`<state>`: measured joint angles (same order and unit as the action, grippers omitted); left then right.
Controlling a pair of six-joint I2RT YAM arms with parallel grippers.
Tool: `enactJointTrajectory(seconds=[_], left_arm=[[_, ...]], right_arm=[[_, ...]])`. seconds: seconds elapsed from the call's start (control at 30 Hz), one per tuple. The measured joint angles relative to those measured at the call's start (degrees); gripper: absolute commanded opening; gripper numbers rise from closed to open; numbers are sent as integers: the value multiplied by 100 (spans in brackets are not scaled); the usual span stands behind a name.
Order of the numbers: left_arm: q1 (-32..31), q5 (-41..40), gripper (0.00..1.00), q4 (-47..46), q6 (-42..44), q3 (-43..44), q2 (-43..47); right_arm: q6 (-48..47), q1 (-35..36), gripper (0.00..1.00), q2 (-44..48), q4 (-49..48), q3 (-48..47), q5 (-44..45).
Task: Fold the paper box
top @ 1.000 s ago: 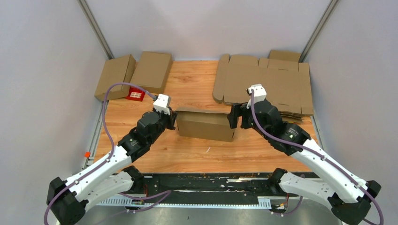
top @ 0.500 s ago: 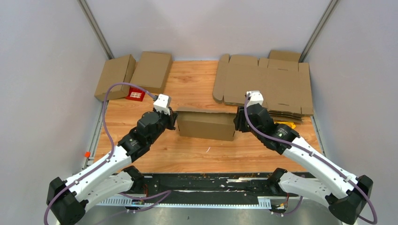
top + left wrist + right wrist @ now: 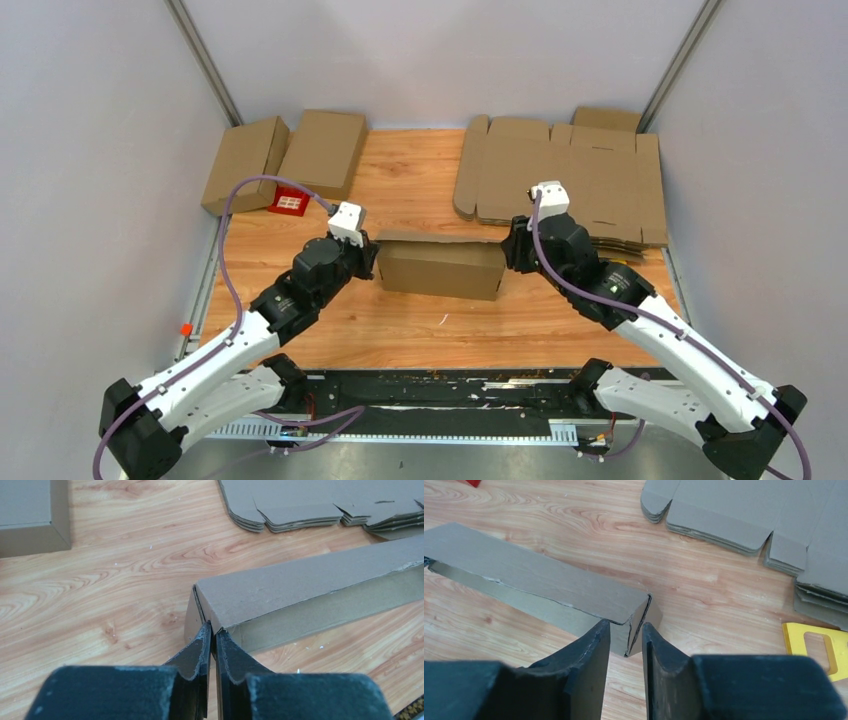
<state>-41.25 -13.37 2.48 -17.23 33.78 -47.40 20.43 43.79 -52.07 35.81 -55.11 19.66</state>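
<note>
The paper box (image 3: 440, 265) is a long brown cardboard carton lying across the middle of the wooden table, its top lid flap slightly raised at the back. My left gripper (image 3: 372, 262) is at its left end. In the left wrist view the left gripper (image 3: 213, 630) pinches the near left corner of the box (image 3: 300, 585), with only a thin slit between the jaws. My right gripper (image 3: 508, 255) is at the right end. In the right wrist view the right gripper (image 3: 626, 627) straddles the near right corner of the box (image 3: 524, 572), jaws still partly open and closing on it.
A stack of flat cardboard blanks (image 3: 570, 180) lies at the back right. Two folded boxes (image 3: 245, 160) (image 3: 325, 150) sit at the back left with a small red object (image 3: 290, 203) beside them. A yellow tool (image 3: 819, 647) lies right of the right gripper.
The right gripper stayed at the box's right end and closed most of the way from wide open. The left gripper stayed at the left corner, its jaws parting a hair.
</note>
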Motion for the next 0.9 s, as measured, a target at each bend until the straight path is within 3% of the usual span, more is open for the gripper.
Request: enactJointTrajectory(seconds=[0.07, 0.27, 0.33, 0.37, 0.5, 0.6, 0.9], left_arm=[[0, 31, 12, 138, 0, 59, 7], [-2, 68, 14, 354, 4, 166, 2], [-2, 83, 15, 450, 15, 221, -7], [-2, 87, 18, 490, 20, 240, -11], [-2, 133, 38, 708, 66, 352, -20], [-2, 278, 48, 1014, 85, 501, -37], [-2, 614, 56, 1698, 68, 920, 267]], right_arm=[[-96, 0, 17, -22, -2, -101, 20], [-188, 0, 19, -260, 68, -133, 26], [-212, 0, 8, -337, 87, -131, 20], [-223, 0, 1, -358, 90, -129, 17], [-275, -11, 0, -400, 76, -129, 17], [-278, -11, 0, -407, 9, -79, 20], [-275, -11, 0, -245, -509, 343, 26]])
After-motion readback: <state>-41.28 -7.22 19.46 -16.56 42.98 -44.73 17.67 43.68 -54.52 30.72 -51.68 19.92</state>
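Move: The paper box's near top corner at its right end lies about 2 cm ahead, 1 cm left and 3 cm below the right hand. From that hand the flattened stack is centred some 23 cm ahead and 14 cm right, with the yellow tool about 7 cm ahead and 24 cm right, both roughly 13 cm lower. The box's left corner is right at the left hand's shut tips, about 1 cm ahead, level sideways and 1 cm below. Onto the box's right near corner the right hand closes its part-open fingers and, after a slight lift, sinks, ending about 2 cm lower and 1 cm farther forward, shut tips seeming to press down on the lid edge. Meanwhile the left hand comes free of the left corner, easing back with a slight downward tip, then spreading its fingers to about half and backing and rising faster, some 3 cm back and 2 cm up. ##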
